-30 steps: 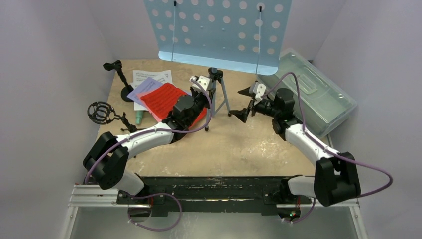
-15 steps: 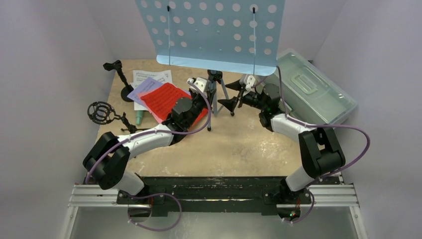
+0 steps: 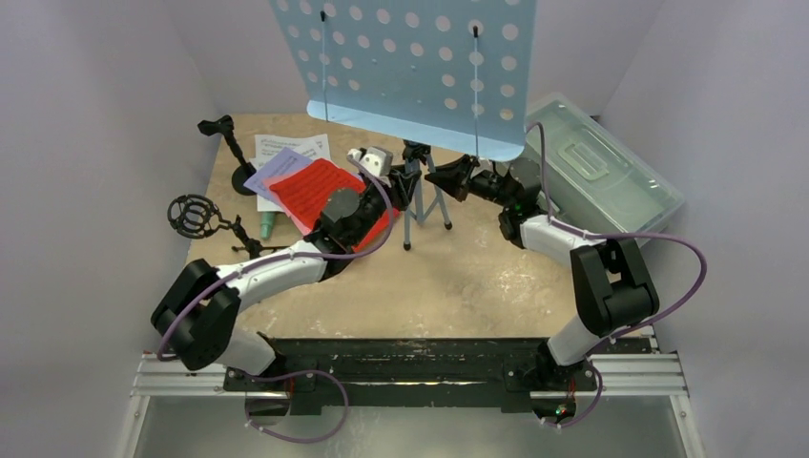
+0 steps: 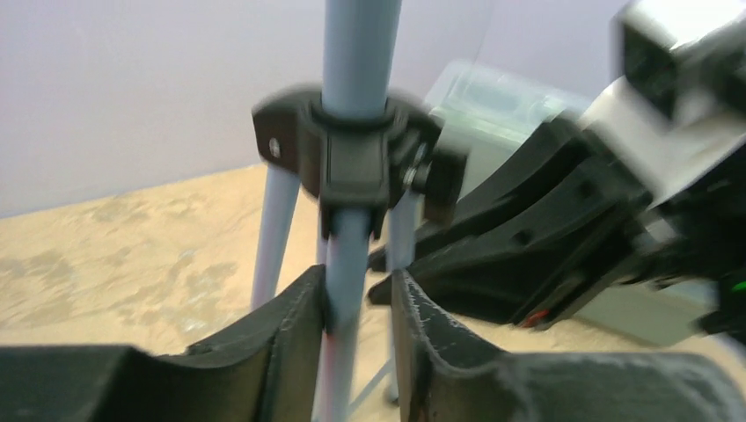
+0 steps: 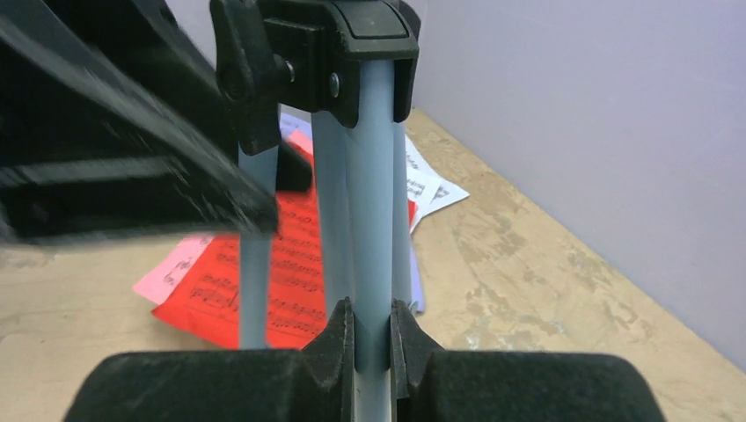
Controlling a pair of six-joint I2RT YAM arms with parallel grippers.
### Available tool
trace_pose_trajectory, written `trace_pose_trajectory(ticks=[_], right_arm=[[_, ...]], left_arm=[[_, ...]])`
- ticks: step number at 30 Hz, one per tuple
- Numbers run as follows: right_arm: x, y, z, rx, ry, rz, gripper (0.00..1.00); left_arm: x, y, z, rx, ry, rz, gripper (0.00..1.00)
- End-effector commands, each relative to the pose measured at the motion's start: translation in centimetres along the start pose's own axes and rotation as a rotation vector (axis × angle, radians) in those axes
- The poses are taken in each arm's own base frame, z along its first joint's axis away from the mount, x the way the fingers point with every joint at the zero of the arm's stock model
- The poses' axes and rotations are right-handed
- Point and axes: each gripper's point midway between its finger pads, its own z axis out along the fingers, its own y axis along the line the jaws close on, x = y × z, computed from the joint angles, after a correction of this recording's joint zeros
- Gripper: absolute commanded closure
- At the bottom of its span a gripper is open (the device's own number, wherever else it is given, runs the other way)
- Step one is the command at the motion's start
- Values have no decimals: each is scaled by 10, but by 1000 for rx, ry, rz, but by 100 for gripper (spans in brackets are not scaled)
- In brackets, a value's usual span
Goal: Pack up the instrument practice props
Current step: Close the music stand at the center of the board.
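The light-blue perforated music rack [image 3: 410,67] stands at the back centre on its tripod legs [image 3: 408,224]. My right gripper [image 5: 371,308] is shut on a grey-blue tube just under the black hub [image 5: 352,44]. From the other side, my left gripper [image 4: 359,277] straddles a leg [image 4: 347,264]. That leg rests against the left finger, with a gap to the right one. Red [image 3: 310,186], lilac [image 3: 272,174] and white [image 3: 286,146] music sheets lie at the left. A pink sheet [image 5: 176,268] pokes out beneath the red one. A teal microphone [image 3: 268,225] lies beside the black microphone tripod [image 3: 196,215].
A round-base pole [image 3: 237,164] stands at the back left. A translucent grey-green box [image 3: 601,181] with its lid on sits at the right, close behind my right arm. Grey walls close in the table on three sides.
My right gripper swung left to the rack's stand and shut on a tube. The rack's plate shifted and tilted. My left jaws have eased apart a little around their leg.
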Motion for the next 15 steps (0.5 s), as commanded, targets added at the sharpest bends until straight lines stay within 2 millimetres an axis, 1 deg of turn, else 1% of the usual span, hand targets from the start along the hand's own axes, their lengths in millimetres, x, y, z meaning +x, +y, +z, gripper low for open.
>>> trace_pose_trajectory(ticks=[1,2,4,8,10,13,15], right_arm=[[-20,13,-3,-54,-65,34,100],[-19,13,-3,-57,-64,45,100],[-17,12,-3,-54,-56,56,100],[-14,10,-3,-49,-44,69,100],[-13,9,-3,-48,-39,78,100],[-12,7,-2,-38,-37,90,100],[-12,6,-2,-31,-36,97,100]], left_arm=[[-108,-36,-31,163,-317,-102,60],[-106,-34,-36,160,-316,-98,54],[-102,-33,-44,162,-310,-93,46],[-95,-33,-62,188,-302,-76,37],[-92,-31,-71,193,-315,-67,30],[-105,-31,-75,195,-379,-37,24],[-116,-33,-67,193,-413,-8,22]])
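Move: Around the near leg of the music stand, the left fingertips have only just begun to loosen. The stand's black hub sits about 6 cm above the left hand, 2 cm ahead and 1 cm to its right. The tray's lip is some 18 cm up, about 1 cm ahead and 1 cm to the right. The red sheet lies roughly 20 cm below, 15 cm left and 6 cm ahead. From the right hand, already shut on the right leg, the hub is about 6 cm above, 2 cm left and level fore and aft. Opening wide, the left fingers come free of the near leg as the hand rises about 9 cm and pulls back some 7 cm, with a smaller drift left, away from the stand; the fingertips tip up roughly 15 degrees and the hand sinks slightly at the end. The right hand keeps its pinch on the right leg just below the hub, easing back about a centimetre. ##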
